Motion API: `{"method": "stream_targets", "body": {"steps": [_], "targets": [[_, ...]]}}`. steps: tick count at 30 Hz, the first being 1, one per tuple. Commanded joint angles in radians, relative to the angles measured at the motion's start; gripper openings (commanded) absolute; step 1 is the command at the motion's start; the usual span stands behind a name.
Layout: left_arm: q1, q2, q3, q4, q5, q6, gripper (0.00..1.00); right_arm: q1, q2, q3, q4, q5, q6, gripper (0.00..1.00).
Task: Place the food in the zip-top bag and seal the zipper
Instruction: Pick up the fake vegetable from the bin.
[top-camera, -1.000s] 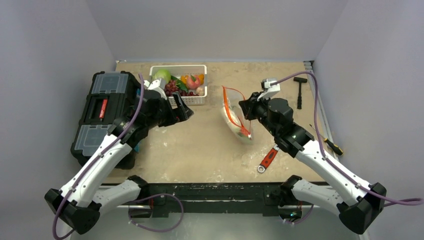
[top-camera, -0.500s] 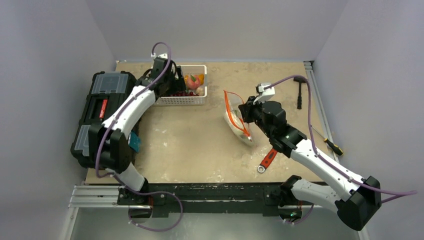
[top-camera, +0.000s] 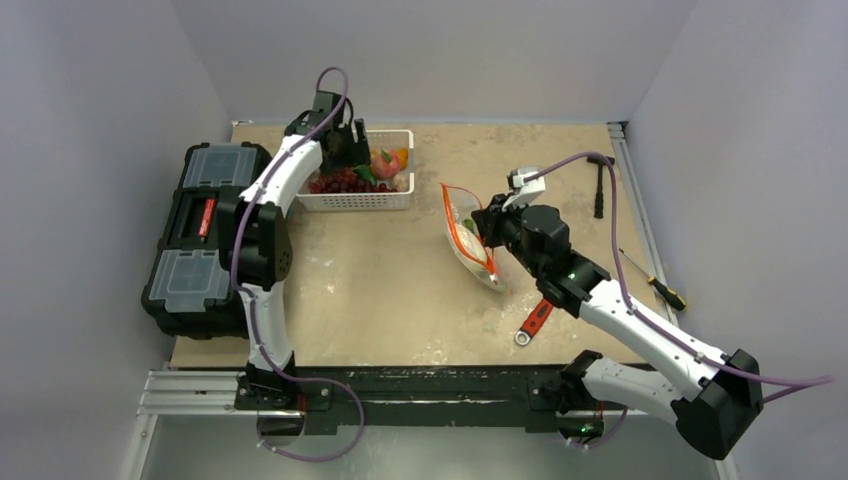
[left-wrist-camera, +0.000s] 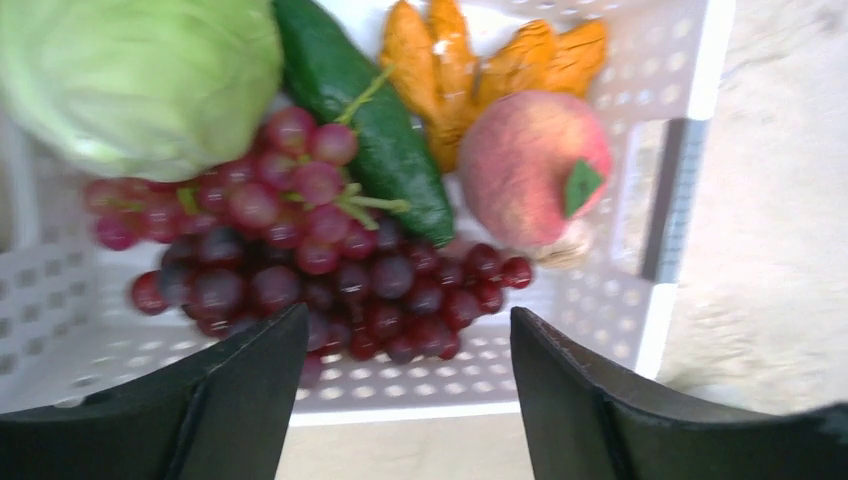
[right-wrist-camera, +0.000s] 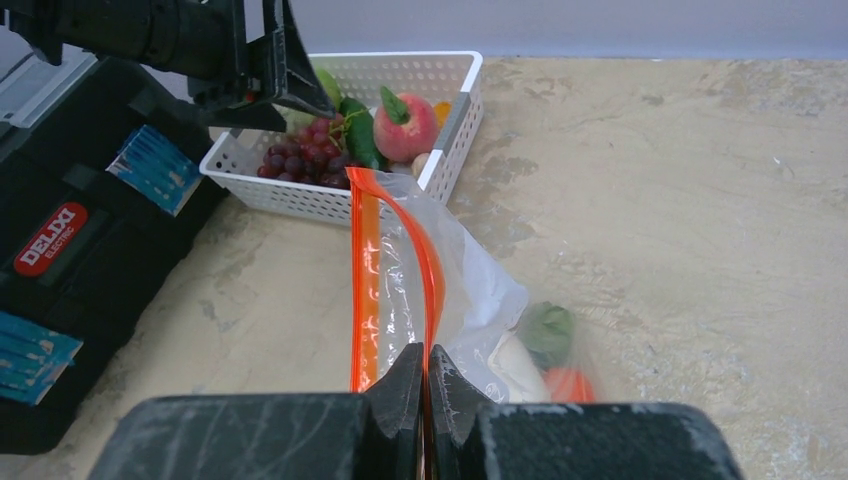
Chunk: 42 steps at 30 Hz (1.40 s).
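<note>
The clear zip-top bag (top-camera: 472, 248) lies mid-table with its mouth held apart. My right gripper (right-wrist-camera: 427, 350) is shut on one side of the orange-red zipper (right-wrist-camera: 431, 268); the other side (right-wrist-camera: 364, 290) hangs free. A white radish (right-wrist-camera: 515, 365), a green leafy piece (right-wrist-camera: 548, 330) and an orange carrot (right-wrist-camera: 570, 385) sit inside the bag. More food fills the white basket (top-camera: 360, 201): dark red grapes (left-wrist-camera: 330, 260), a pink peach (left-wrist-camera: 535, 165), a green cabbage (left-wrist-camera: 140, 80) and a cucumber (left-wrist-camera: 370, 130). My left gripper (left-wrist-camera: 408, 315) hovers open just above the grapes, touching nothing.
A black toolbox (top-camera: 205, 230) stands along the left edge, close to the left arm. A red-handled wrench (top-camera: 535, 320) lies near the right arm's elbow. A hammer (top-camera: 600, 182) and a screwdriver (top-camera: 665, 291) lie by the right edge.
The left arm has swung from in front of the basket to over it, and its jaws have narrowed a little. The right gripper has sunk slightly with the bag's mouth.
</note>
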Motion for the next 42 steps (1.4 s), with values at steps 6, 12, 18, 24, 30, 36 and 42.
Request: {"method": "stream_targets", "body": {"steps": [6, 12, 18, 24, 30, 36, 42], "targets": [[0.004, 0.028, -0.075, 0.249, 0.139, -0.526, 0.6, 0.015, 0.014, 0.003, 0.055, 0.018, -0.021, 0.0], [-0.003, 0.094, -0.063, 0.262, 0.055, -0.768, 0.53, 0.017, 0.014, 0.003, 0.056, 0.026, -0.021, 0.0], [-0.023, 0.148, -0.004, 0.17, -0.096, -0.786, 0.53, 0.024, 0.012, 0.002, 0.06, 0.037, -0.025, 0.0], [-0.044, 0.179, 0.036, 0.101, -0.24, -0.771, 0.54, 0.033, 0.01, 0.0, 0.063, 0.048, -0.027, 0.0], [-0.045, 0.253, 0.093, 0.052, -0.258, -0.811, 0.54, 0.033, 0.01, -0.002, 0.064, 0.052, -0.031, 0.0], [-0.049, 0.291, 0.105, 0.058, -0.255, -0.854, 0.53, 0.034, 0.013, -0.004, 0.067, 0.055, -0.03, 0.0], [-0.049, 0.307, 0.135, -0.013, -0.295, -0.872, 0.52, 0.034, 0.017, -0.005, 0.067, 0.062, -0.03, 0.0]]}}
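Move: The cucumber lies in the bin about 7 cm ahead of the left hand, level with it sideways and some 10 cm below. The peach is about 6 cm ahead and 6 cm to the right, the orange peppers roughly 12 cm ahead and 4 cm right; the pink grapes sit 4 cm ahead and 4 cm left, the cabbage some 9 cm ahead and 9 cm left. From the right hand the cucumber is about 26 cm ahead, 22 cm left and 21 cm lower. The left hand goes down into the bin towards the cucumber's near end, sinking about 7.5 cm and reaching some 5 cm forward, first swinging about 4 cm right and then easing partly back left, slowing as it gets close beside the peach. On the way it turns about 40 degrees counter-clockwise with its left side dipping, lining up with the cucumber, and the fingers narrow to about half open without shutting, while the right hand stays put and keeps its pinch on the bag's rim. ##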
